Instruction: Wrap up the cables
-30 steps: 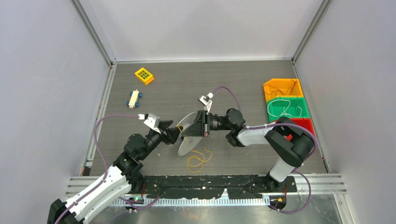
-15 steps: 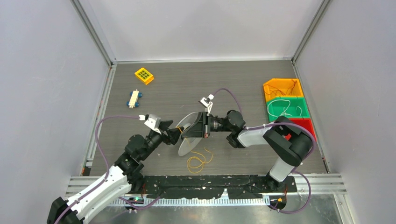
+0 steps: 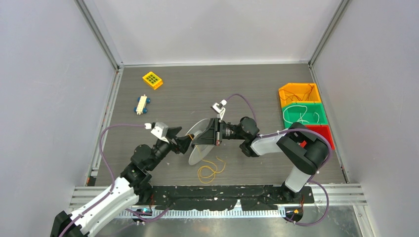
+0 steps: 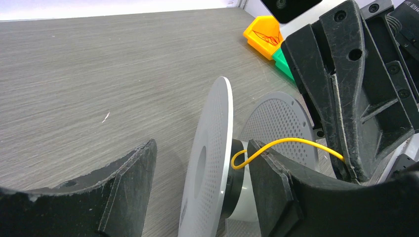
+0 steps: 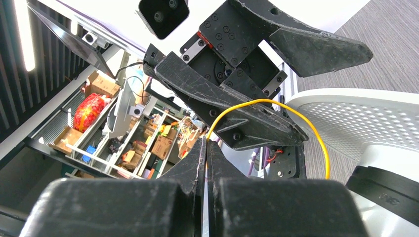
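Observation:
The cable is a thin yellow wire. Its loose loops (image 3: 209, 170) lie on the table in front of a white spool (image 3: 198, 143) with perforated discs. In the right wrist view my right gripper (image 5: 206, 148) is shut on the cable (image 5: 276, 104), which arcs over toward the spool's flange (image 5: 375, 118). My left gripper (image 4: 201, 148) is open and straddles the near disc (image 4: 212, 148). The cable (image 4: 291, 142) curls by the black hub and rests on the right finger (image 4: 272, 192). From above, the left gripper (image 3: 184, 141) and right gripper (image 3: 203, 134) meet at the spool.
Orange (image 3: 296, 92), green (image 3: 302, 114) and red (image 3: 323, 132) bins holding wires stand at the right edge. A yellow block (image 3: 152, 79) and a small white piece with blue wheels (image 3: 142, 104) lie at the back left. Purple arm cords (image 3: 106, 143) loop beside both arms.
The left gripper's jaws have spread wider around the spool disc and the left wrist has shifted slightly. The right gripper has stayed shut on the cable.

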Robot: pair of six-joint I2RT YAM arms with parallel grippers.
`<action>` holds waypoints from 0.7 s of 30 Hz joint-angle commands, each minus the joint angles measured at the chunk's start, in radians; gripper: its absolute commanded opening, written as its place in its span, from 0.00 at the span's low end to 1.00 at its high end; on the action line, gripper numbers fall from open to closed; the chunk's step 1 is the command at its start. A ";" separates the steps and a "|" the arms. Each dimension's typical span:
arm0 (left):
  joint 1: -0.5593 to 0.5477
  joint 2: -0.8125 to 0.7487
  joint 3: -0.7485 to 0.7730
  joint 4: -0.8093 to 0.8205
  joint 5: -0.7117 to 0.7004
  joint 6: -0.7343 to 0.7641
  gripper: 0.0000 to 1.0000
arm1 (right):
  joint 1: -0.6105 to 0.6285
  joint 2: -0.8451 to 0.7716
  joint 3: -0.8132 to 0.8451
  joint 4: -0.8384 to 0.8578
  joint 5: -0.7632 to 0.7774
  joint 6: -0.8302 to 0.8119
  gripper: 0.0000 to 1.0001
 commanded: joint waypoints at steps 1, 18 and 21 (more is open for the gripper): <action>0.001 0.000 0.000 0.069 -0.024 0.008 0.68 | -0.005 0.005 -0.001 0.083 0.010 0.005 0.05; 0.001 0.023 0.013 0.044 -0.038 0.012 0.39 | -0.006 0.007 -0.024 0.068 0.032 0.004 0.06; 0.000 0.031 0.017 0.046 -0.041 0.016 0.31 | -0.006 0.009 -0.029 0.070 0.035 0.004 0.05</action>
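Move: The yellow cable's free stretch runs past the left hand's fingers about 2 cm to the right and 1 cm ahead, at fingertip height, with the spool's near flange standing between the open fingers. The spool's middle is some 6 cm to the left hand's right, level fore and aft, about 9 cm down; the loose coil lies 11 cm back, 9 cm right and 18 cm below. From the right hand, that stretch is roughly 5 cm ahead, 2 cm left and about level. The left hand's inner fingertip presses the yellow cable against the inside of the spool's near flange as its fingers close to about half their earlier gap around flange and cable, the hand staying nearly in place and sinking only about half a centimetre. The right hand holds still, keeping the cable's end pinched in its shut fingers. ##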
